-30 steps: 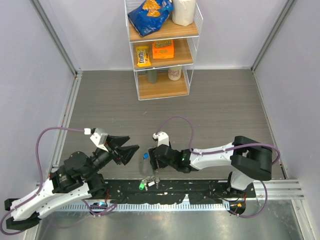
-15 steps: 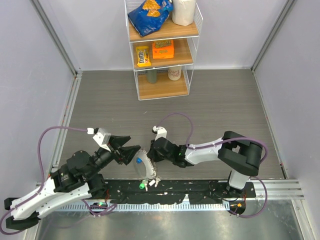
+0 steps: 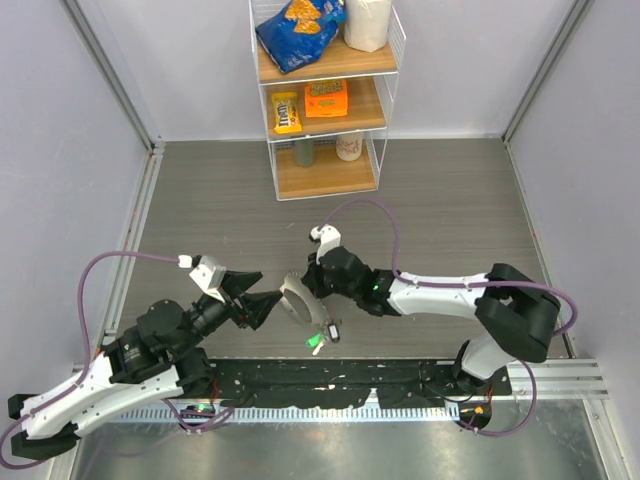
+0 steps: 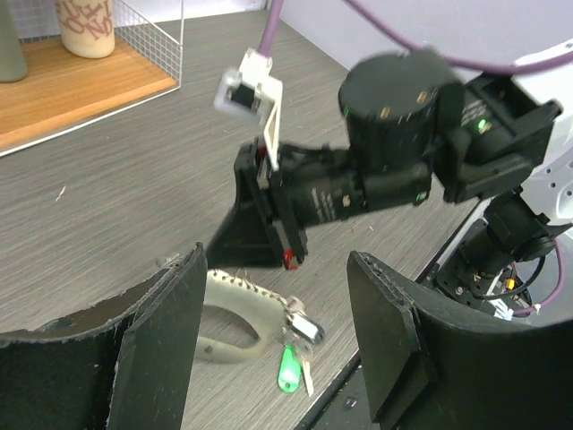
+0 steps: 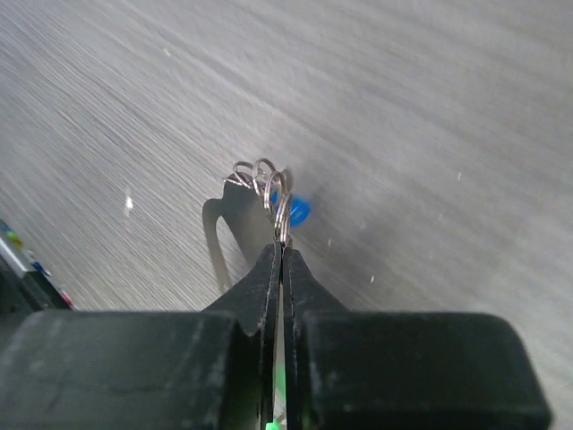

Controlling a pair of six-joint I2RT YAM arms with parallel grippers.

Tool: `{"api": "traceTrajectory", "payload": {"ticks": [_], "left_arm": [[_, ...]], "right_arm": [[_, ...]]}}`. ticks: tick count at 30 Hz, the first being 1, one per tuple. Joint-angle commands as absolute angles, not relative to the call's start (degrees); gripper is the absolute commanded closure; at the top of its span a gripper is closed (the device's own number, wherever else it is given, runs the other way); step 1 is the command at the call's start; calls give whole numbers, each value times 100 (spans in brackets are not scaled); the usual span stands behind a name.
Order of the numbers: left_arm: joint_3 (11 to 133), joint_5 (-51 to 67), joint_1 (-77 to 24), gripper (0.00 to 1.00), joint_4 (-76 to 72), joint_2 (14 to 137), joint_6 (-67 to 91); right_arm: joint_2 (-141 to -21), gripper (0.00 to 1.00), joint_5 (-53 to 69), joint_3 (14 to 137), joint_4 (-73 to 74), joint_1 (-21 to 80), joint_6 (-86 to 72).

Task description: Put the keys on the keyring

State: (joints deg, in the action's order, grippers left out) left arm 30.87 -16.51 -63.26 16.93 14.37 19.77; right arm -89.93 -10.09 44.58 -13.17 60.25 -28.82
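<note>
My right gripper [image 3: 300,289] [image 5: 281,246] is shut on the keyring [image 3: 294,301], a pale grey floppy loop held at its upper end. In the right wrist view small wire coils [image 5: 265,184] of the ring stick out past the shut fingertips, with a blue key [image 5: 296,210] beside them. A green key [image 3: 315,342] [image 4: 288,369] and a silvery dark key [image 3: 331,330] [image 4: 305,328] dangle from the loop's lower end. My left gripper [image 3: 262,298] [image 4: 277,349] is open just left of the loop [image 4: 235,312], which shows between its fingers untouched.
A wire shelf unit [image 3: 325,100] with snack packs stands at the back of the table. A black mat [image 3: 340,382] lines the near edge, just below the hanging keys. Grey walls close in both sides.
The right gripper shut on the keyring and carried it up and away from the near edge, keys trailing. The left gripper stayed where it was, still open.
</note>
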Motion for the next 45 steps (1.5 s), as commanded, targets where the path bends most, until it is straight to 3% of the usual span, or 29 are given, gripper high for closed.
{"api": "traceTrajectory", "payload": {"ticks": [1, 14, 28, 31, 34, 38, 45], "left_arm": [[3155, -1714, -6319, 30, 1389, 1494, 1846], [3138, -1775, -6319, 30, 1283, 1468, 1775], [3129, -1687, -6319, 30, 1222, 1512, 1977], [3111, -1731, -6319, 30, 1239, 1494, 2004], [3129, -1749, -6311, 30, 1257, 1503, 1995], [3138, -1775, -6319, 30, 1231, 1547, 1978], [3129, -1740, -6319, 30, 1116, 1696, 1925]], "right_arm": [[-8403, 95, -642, 5018, -1257, 5819, -2057], [-7277, 95, -132, 4816, -1187, 5801, -2118], [-9175, 94, 686, 5256, -1538, 5976, -2593], [-9211, 87, 773, 5221, -1678, 6038, -2619], [-8992, 62, 677, 5142, -1749, 6099, -2479], [-8333, 43, 370, 4940, -1495, 6135, -2207], [-7032, 39, -509, 4149, -591, 6135, -1732]]}}
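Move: On the table, the patch where the keyring will lie is about 6 cm back of the right hand, 1 cm to its left and some 5 cm below; that hand already pinches the keyring's upper end. Trailing from it, the green key hangs some 12 cm back and 3 cm to the hand's right, the black fob about 11 cm back and 7 cm right. From the idle left hand the same patch lies roughly 1 cm back, 5 cm right and 24 cm below. Lifting the pinched keyring about 12 cm with the keys on it, the right hand then brings it down again towards the table by as much, easing some 3 cm back and 3 cm left and turning about 15 degrees counter-clockwise. Low down its fingers spread and let go, and the empty hand rises about 9 cm away from the keyring. ##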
